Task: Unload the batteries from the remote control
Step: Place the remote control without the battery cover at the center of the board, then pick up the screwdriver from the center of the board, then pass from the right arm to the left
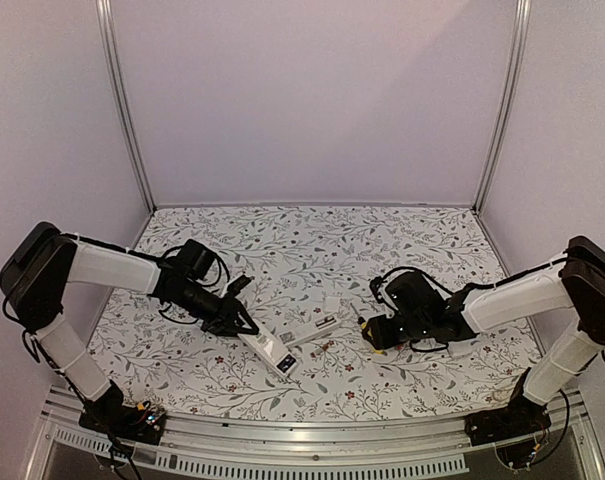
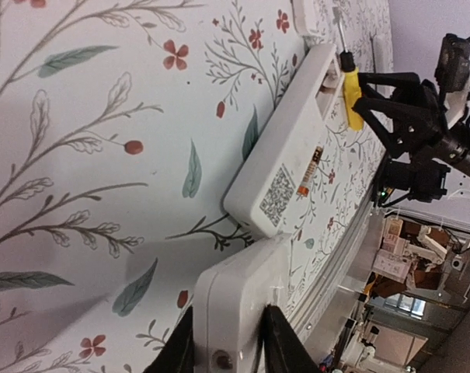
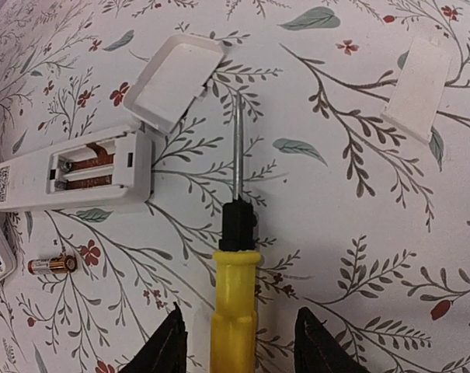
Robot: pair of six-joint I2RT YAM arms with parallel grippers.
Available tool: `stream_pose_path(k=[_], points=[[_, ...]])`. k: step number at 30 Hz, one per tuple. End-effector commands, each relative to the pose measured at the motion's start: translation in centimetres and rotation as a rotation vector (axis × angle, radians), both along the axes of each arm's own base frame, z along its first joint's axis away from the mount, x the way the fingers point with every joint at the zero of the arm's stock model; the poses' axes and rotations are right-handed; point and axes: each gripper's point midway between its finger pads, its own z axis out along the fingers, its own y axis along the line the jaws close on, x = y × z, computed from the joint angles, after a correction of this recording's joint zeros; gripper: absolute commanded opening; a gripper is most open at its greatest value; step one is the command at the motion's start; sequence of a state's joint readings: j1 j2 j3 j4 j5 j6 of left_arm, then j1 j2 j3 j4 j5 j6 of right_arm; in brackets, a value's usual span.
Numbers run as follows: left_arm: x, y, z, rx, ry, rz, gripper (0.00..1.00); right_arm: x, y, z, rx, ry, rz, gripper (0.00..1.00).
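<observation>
A white remote control (image 3: 33, 183) lies face down with its battery bay (image 3: 83, 169) uncovered; two red-orange bars show inside it. One loose battery (image 3: 52, 265) lies on the cloth just below that remote. My right gripper (image 3: 235, 342) is open, its fingers standing either side of a yellow-handled screwdriver (image 3: 235, 295) with a gap on each side. The screwdriver's shaft points past the remote's open end. My left gripper (image 2: 227, 334) is opening around the end of a second white remote (image 2: 235, 299), which touches the first remote (image 2: 285, 167) at its QR-code end.
A white battery cover (image 3: 176, 81) rests beside the open bay, and another white cover (image 3: 417, 89) lies farther right. The floral cloth (image 1: 312, 250) covers the table between purple walls. A metal rail (image 1: 312, 430) runs along the near edge.
</observation>
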State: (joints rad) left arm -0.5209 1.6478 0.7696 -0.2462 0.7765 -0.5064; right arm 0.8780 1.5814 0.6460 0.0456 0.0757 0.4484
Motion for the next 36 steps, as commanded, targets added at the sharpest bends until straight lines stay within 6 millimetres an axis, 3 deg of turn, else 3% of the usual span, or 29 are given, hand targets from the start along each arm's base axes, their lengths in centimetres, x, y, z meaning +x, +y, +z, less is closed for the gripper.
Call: stream_pose_path(k=[1, 10, 17, 20, 24, 28, 32, 36], points=[[0.3, 2.7, -4.0, 0.206, -0.030, 0.044, 0.28, 0.6, 0.3, -0.6, -0.044, -0.017, 0.004, 0.43], [1.4, 3.6, -4.2, 0.269, -0.089, 0.085, 0.50, 0.6, -0.2, -1.5, -0.071, -0.002, -0.031, 0.33], [2.8, 5.0, -2.9, 0.333, -0.182, 0.156, 0.76, 1.0, -0.3, -1.5, -0.078, -0.003, -0.061, 0.09], [3.9, 5.7, -1.8, 0.365, -0.242, 0.199, 0.82, 1.3, -0.1, -0.7, -0.059, -0.019, -0.073, 0.03], [5.4, 5.8, 0.8, 0.362, -0.342, 0.237, 0.83, 1.6, 0.4, 0.9, -0.015, -0.040, -0.078, 0.00], [6.9, 4.5, 5.1, 0.285, -0.489, 0.229, 0.83, 1.8, 1.3, 3.6, 0.058, -0.080, -0.042, 0.00], [7.0, 1.0, 10.3, 0.142, -0.630, 0.137, 0.84, 0.9, 3.2, 7.4, 0.214, -0.098, 0.086, 0.00], [5.7, -2.8, 15.1, -0.021, -0.716, 0.044, 0.84, -0.3, 4.7, 11.7, 0.357, -0.131, 0.230, 0.00]])
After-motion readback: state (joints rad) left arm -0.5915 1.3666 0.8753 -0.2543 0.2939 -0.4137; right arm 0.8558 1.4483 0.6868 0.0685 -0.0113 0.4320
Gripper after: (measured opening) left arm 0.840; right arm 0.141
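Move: The left hand holds the screen remote by its upper-left end; its resting place is about 4 cm right, 4 cm back and 4 cm below. From that hand the open remote lies some 13 cm right and 2 cm ahead, the loose battery 15 cm right and 2 cm back. The right hand straddles the screwdriver's handle, about 1 cm ahead and 1 cm below; from this hand the open remote is 12 cm left, 2 cm ahead, the battery cover 8 cm left, 8 cm ahead. The left fingers let go of the screen remote, spreading wide as the hand sinks some 3 cm and drifts left, then goes forward and climbs to about 10 cm above its start, the wrist turning some 35 degrees. Meanwhile the right hand eases slightly forward and down, pinches the screwdriver's handle between its pads and lifts it about 8 cm, drifting a little left. ##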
